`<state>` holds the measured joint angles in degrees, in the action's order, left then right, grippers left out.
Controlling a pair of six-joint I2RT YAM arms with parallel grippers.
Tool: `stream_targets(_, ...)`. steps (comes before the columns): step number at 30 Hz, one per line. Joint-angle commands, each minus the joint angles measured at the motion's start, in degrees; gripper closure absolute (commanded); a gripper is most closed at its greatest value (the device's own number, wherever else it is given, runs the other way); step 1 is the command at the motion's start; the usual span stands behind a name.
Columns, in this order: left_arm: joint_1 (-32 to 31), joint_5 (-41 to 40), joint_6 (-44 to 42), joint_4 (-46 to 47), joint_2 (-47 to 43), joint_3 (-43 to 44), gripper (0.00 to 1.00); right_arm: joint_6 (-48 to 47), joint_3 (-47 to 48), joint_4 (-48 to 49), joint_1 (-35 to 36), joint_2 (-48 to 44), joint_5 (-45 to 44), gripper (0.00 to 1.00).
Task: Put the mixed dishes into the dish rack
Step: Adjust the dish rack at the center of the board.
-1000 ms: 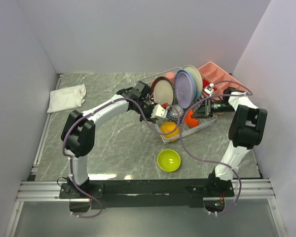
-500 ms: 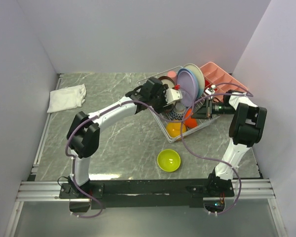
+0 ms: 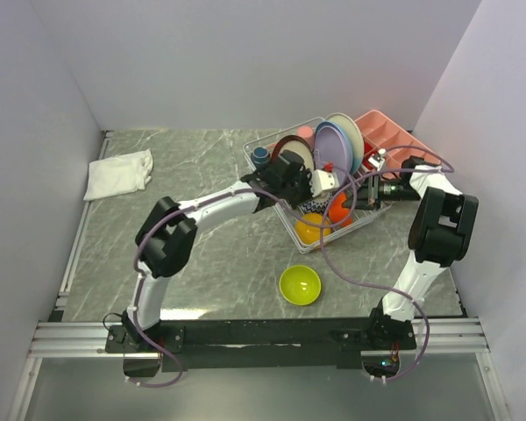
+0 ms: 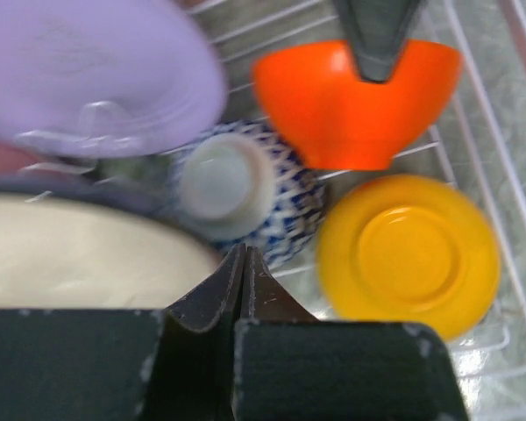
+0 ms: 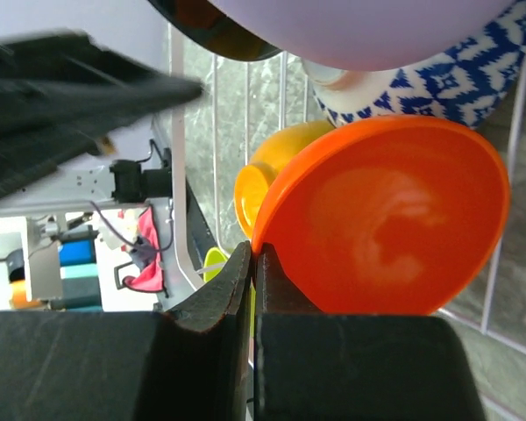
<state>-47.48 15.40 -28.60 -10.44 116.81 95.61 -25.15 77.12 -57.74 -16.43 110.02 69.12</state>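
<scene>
The white wire dish rack [image 3: 291, 230] holds upright plates: dark-red-rimmed [image 3: 289, 151], lavender [image 3: 333, 149] and cream [image 3: 348, 132]. A navy cup [image 3: 260, 155] stands at its left end. My left gripper [image 4: 244, 252] is shut and empty, hovering over a blue-patterned bowl [image 4: 245, 189] in the rack, beside an orange-yellow bowl [image 4: 408, 254]. My right gripper [image 5: 252, 252] is shut on the rim of the red-orange bowl [image 5: 394, 219], held tilted inside the rack [image 5: 180, 158]. A lime bowl [image 3: 300, 284] sits on the table in front of the rack.
A pink compartment tray [image 3: 393, 140] lies behind the rack at the right wall. A white folded cloth [image 3: 118, 173] rests at the far left. Both arms crowd together over the rack.
My left arm has swung right and deeper over the rack, partly over the dark-red-rimmed plate. The rack has turned a little. The right gripper has kept its hold on the red-orange bowl.
</scene>
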Motion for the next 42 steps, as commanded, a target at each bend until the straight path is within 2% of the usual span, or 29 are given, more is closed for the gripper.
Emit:
stream_targets(1,-1.3,4.6,1.3,4.1,2.8,0.9,0.99,3.4,-0.2,1.3,-1.8,-1.2,-15.9,0.98)
stream_targets(10,-4.3,7.3,1.4,6.0,6.3,2.5,0.99,4.0,-1.2,3.4,-2.2,-1.7,-20.7,0.96)
stream_targets(14,-4.9,7.9,2.0,6.5,8.9,4.3,0.99,1.9,0.0,0.4,-2.7,-0.6,-18.1,0.99)
stream_targets(19,-5.7,7.3,2.1,5.4,13.0,9.4,0.99,-0.6,2.8,-7.1,-4.6,4.4,-9.6,1.0)
stream_targets(30,-6.2,5.4,4.1,9.5,19.9,15.0,0.99,-3.8,3.6,-9.5,-5.5,5.6,-14.0,0.98)
stream_targets(34,-6.6,5.3,5.2,11.7,20.0,15.8,0.99,-3.6,3.8,-8.1,-5.7,3.4,-17.8,0.77)
stream_targets(36,-6.8,5.3,5.5,12.3,19.8,16.0,0.99,-1.2,3.4,-5.3,-5.8,0.7,-21.2,0.71)
stream_targets(37,-6.9,5.2,5.4,12.7,20.0,16.2,0.99,-0.6,3.1,-2.2,-5.7,-2.3,-22.3,0.63)
stream_targets(38,-7.0,5.1,5.4,12.9,20.0,16.4,0.99,-0.3,2.9,-0.9,-5.8,-3.9,-23.2,0.59)
stream_targets(42,-7.5,4.9,5.2,14.6,20.7,17.0,0.99,2.0,1.5,5.6,-5.5,-12.4,-28.1,0.57)
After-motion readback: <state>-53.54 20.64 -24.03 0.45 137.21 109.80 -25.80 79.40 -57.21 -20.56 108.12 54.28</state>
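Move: Some 9 cm to the right of the shut, empty left fingers, 3 cm back and 7 cm below, hangs the orange bowl. The patterned bowl lies 3 cm right, 1 cm back and 8 cm below them, the yellow bowl 2 cm right, 5 cm back and 9 cm below. The right hand already pinches the orange bowl's rim, its middle 3 cm left, 1 cm ahead and 3 cm lower; the free rack spot lies about 2 cm right, 1 cm back and 6 cm below that hand. Sweeping right about 11 cm and sinking 6 to 7 cm past the patterned bowl, the shut left hand first draws back a little and ends with its tips against the orange bowl's left side. The right hand carries the bowl some 3 cm right, then spreads its fingers on either side of the rim while rolling about 15 degrees and dipping 2 cm farther right. ##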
